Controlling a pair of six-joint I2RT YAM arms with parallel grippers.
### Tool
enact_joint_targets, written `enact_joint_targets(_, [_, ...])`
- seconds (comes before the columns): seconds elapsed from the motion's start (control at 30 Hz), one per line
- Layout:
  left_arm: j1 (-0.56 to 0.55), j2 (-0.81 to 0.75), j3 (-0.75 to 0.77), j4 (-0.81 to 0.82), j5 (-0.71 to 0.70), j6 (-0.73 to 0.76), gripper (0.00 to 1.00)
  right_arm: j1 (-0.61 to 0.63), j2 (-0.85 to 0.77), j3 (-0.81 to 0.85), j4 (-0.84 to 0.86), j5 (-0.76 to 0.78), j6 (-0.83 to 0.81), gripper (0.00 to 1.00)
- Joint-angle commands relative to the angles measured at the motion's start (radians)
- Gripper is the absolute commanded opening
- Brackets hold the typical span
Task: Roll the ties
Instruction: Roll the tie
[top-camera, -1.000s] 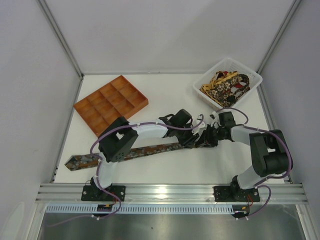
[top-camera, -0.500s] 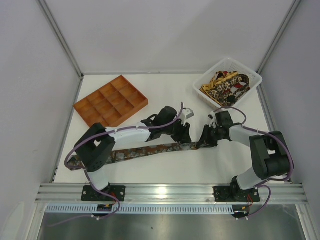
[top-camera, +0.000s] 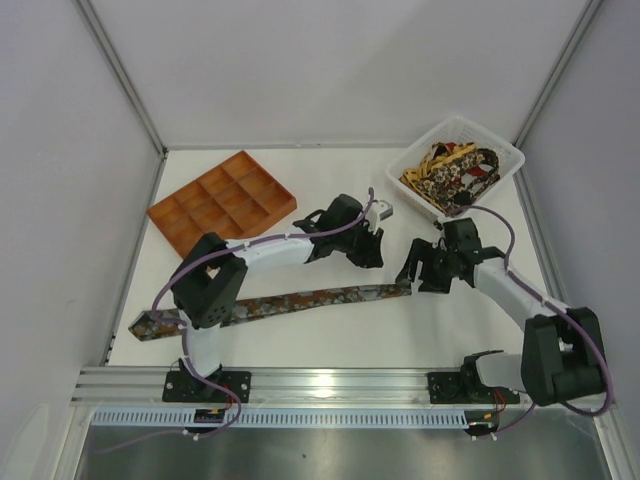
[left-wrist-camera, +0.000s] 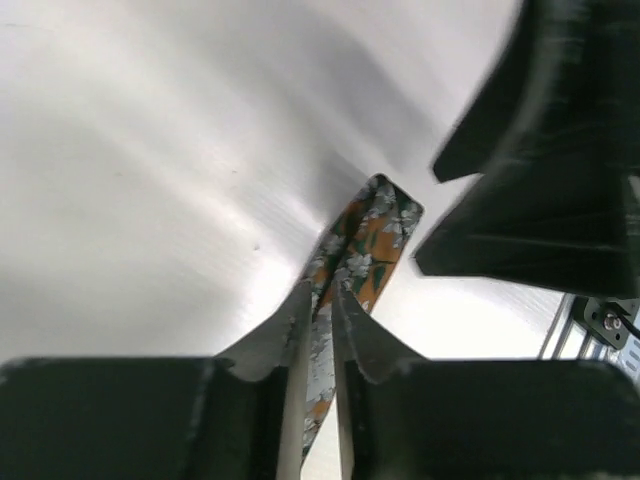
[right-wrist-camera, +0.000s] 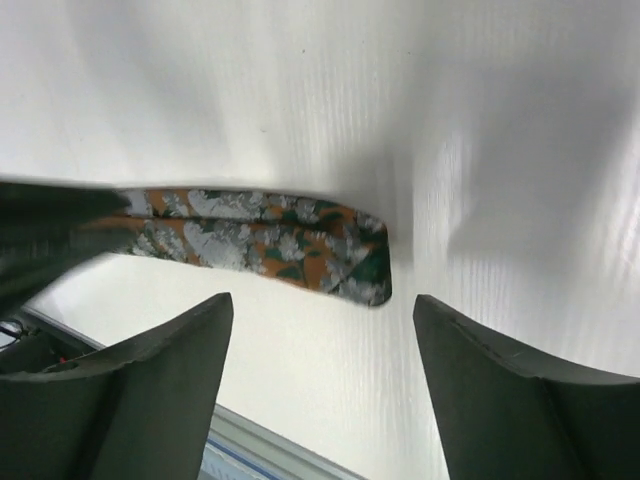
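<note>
One patterned tie (top-camera: 290, 302) lies flat across the table, from near the left edge to its narrow end just below my right gripper. My left gripper (top-camera: 368, 252) hovers behind that end. Its jaws are almost together with only a thin slit, through which the orange-and-green tie (left-wrist-camera: 375, 240) shows below, not gripped. My right gripper (top-camera: 425, 272) stands wide open just above the table. In the right wrist view the tie's end (right-wrist-camera: 270, 240) lies beyond the open gripper (right-wrist-camera: 322, 305), touching neither finger. More ties (top-camera: 455, 172) are heaped in the basket.
The white basket (top-camera: 500, 150) stands at the back right. An orange compartment tray (top-camera: 222, 205) sits at the back left. The right gripper's dark body (left-wrist-camera: 540, 180) looms close to my left gripper. An aluminium rail runs along the near table edge.
My right gripper has opened and let go of the tie's end. My left gripper has drawn back from the tie and narrowed. The tie's end now lies flat.
</note>
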Motion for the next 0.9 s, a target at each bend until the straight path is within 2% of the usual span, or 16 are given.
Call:
enact_joint_targets(0.0, [0.019, 0.01, 0.106, -0.111, -0.046, 0.014, 0.18, 0.035, -0.115, -0.019, -0.101, 0.079, 0.043, 0.74])
enact_joint_targets(0.03, [0.022, 0.019, 0.115, -0.124, -0.055, 0.008, 0.15, 0.054, -0.153, -0.05, -0.097, 0.076, 0.094, 0.7])
enact_joint_targets(0.13, [0.025, 0.073, 0.164, -0.176, -0.068, -0.012, 0.09, 0.143, -0.19, -0.116, -0.042, 0.087, 0.186, 0.49])
enact_joint_targets(0.17, [0.024, 0.088, 0.178, -0.193, -0.062, -0.015, 0.08, 0.163, -0.193, -0.136, 0.002, 0.095, 0.212, 0.27])
enact_joint_targets(0.23, [0.025, 0.133, 0.215, -0.236, -0.057, -0.024, 0.05, 0.215, -0.195, -0.171, 0.05, 0.11, 0.255, 0.06])
enact_joint_targets(0.27, [0.025, 0.147, 0.229, -0.249, -0.054, -0.024, 0.04, 0.238, -0.193, -0.194, 0.093, 0.13, 0.292, 0.0])
enact_joint_targets(0.33, [0.027, 0.182, 0.262, -0.3, -0.057, -0.021, 0.03, 0.313, -0.196, -0.211, 0.131, 0.226, 0.326, 0.0])
enact_joint_targets(0.43, [0.027, 0.217, 0.299, -0.361, -0.074, -0.021, 0.02, 0.361, -0.169, -0.246, 0.239, 0.297, 0.378, 0.0])
enact_joint_targets(0.77, [0.028, 0.27, 0.275, -0.397, -0.052, -0.04, 0.01, 0.398, 0.056, -0.156, 0.34, 0.36, 0.398, 0.0])
enact_joint_targets(0.87, [0.027, 0.27, 0.267, -0.395, -0.037, -0.046, 0.01, 0.398, 0.104, -0.116, 0.323, 0.389, 0.408, 0.0])
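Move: The doubled tie lies flat, its folded right end about 4 cm below the right hand, level with it and some 1 cm to its left. From the left hand that end is about 8 cm down, 2 cm back and 7 cm to the right. The white basket stands roughly 29 cm ahead and 10 cm right of the right hand, the brown tray about 19 cm ahead and 37 cm left of the left hand. The tie's near edge, some 6 cm left of its folded end, is what the right hand goes for: closing fully, it swings back about 7 cm and left, sinks to the table, then slides forward 5 cm and further left up against that edge. The left hand closes too, edges forward, then drops to the tie's far edge while its wrist tilts. ##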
